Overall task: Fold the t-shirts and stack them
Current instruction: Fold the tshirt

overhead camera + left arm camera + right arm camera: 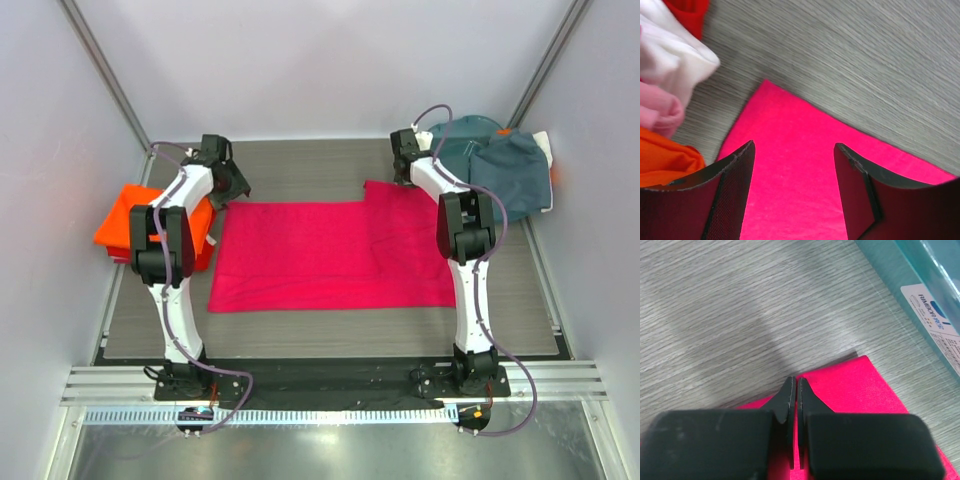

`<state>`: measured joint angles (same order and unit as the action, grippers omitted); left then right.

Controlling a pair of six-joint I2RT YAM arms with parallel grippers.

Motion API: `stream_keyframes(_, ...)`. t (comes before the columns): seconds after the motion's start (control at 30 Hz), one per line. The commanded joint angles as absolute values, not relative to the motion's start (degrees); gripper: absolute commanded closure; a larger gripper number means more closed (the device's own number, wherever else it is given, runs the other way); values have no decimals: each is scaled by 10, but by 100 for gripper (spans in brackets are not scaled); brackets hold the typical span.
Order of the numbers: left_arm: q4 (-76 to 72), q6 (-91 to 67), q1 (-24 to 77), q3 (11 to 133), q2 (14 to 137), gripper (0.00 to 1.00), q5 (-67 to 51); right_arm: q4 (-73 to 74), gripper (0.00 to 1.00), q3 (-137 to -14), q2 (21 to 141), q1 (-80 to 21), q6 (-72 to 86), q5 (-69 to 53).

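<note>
A magenta-pink t-shirt (330, 255) lies spread flat on the grey table. My left gripper (232, 190) hovers over its far left corner (785, 120). In the left wrist view that gripper (794, 145) is open, its jaws wide apart with only cloth below them. My right gripper (405, 178) is at the shirt's far right corner. In the right wrist view it (793, 380) is shut, with a thin strip of the pink cloth (850, 385) pinched between the jaws. An orange folded t-shirt (120, 215) sits at the left. Grey-blue t-shirts (510, 175) lie heaped at the far right.
A teal plastic basket (470, 125) stands under the grey-blue heap; its wall (920, 275) is close to the right gripper. White cloth (670, 65) and pale pink cloth (660, 112) lie with the orange pile (665, 160) just left of the left gripper. Walls close in both sides.
</note>
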<state>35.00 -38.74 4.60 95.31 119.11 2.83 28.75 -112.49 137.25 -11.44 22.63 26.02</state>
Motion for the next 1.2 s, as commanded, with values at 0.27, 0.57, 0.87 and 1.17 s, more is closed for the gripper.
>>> stream_keyframes(0.27,328,-363,39,957,1205,39,108,255,99,-1049,1308,-111,229,236)
stream_keyframes(0.57,299,-361,40,942,1235,41,121,242,99,-1034,1300,-110,229,221)
stream_keyframes(0.87,289,-357,31,950,1259,45,113,233,99,-1023,1293,-110,229,212)
stream_keyframes(1.17,287,-366,30,954,1267,60,105,227,99,-1013,1288,-110,231,205)
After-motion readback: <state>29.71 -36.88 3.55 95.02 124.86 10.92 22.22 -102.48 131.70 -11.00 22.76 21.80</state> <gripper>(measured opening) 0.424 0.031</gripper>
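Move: The pink shirt's far left corner lies about 3 cm ahead of the left hand, 3 cm to its left and 5 cm below; the folded orange stack is centred some 22 cm to that hand's left and 6 cm back. The right hand already pinches the shirt's far edge between its fingertips, with the blue bin's middle roughly 24 cm to its right and 3 cm ahead. Left hand sinks about 4 cm and shifts left to the corner, fingers half closing; right keeps its pinch. ##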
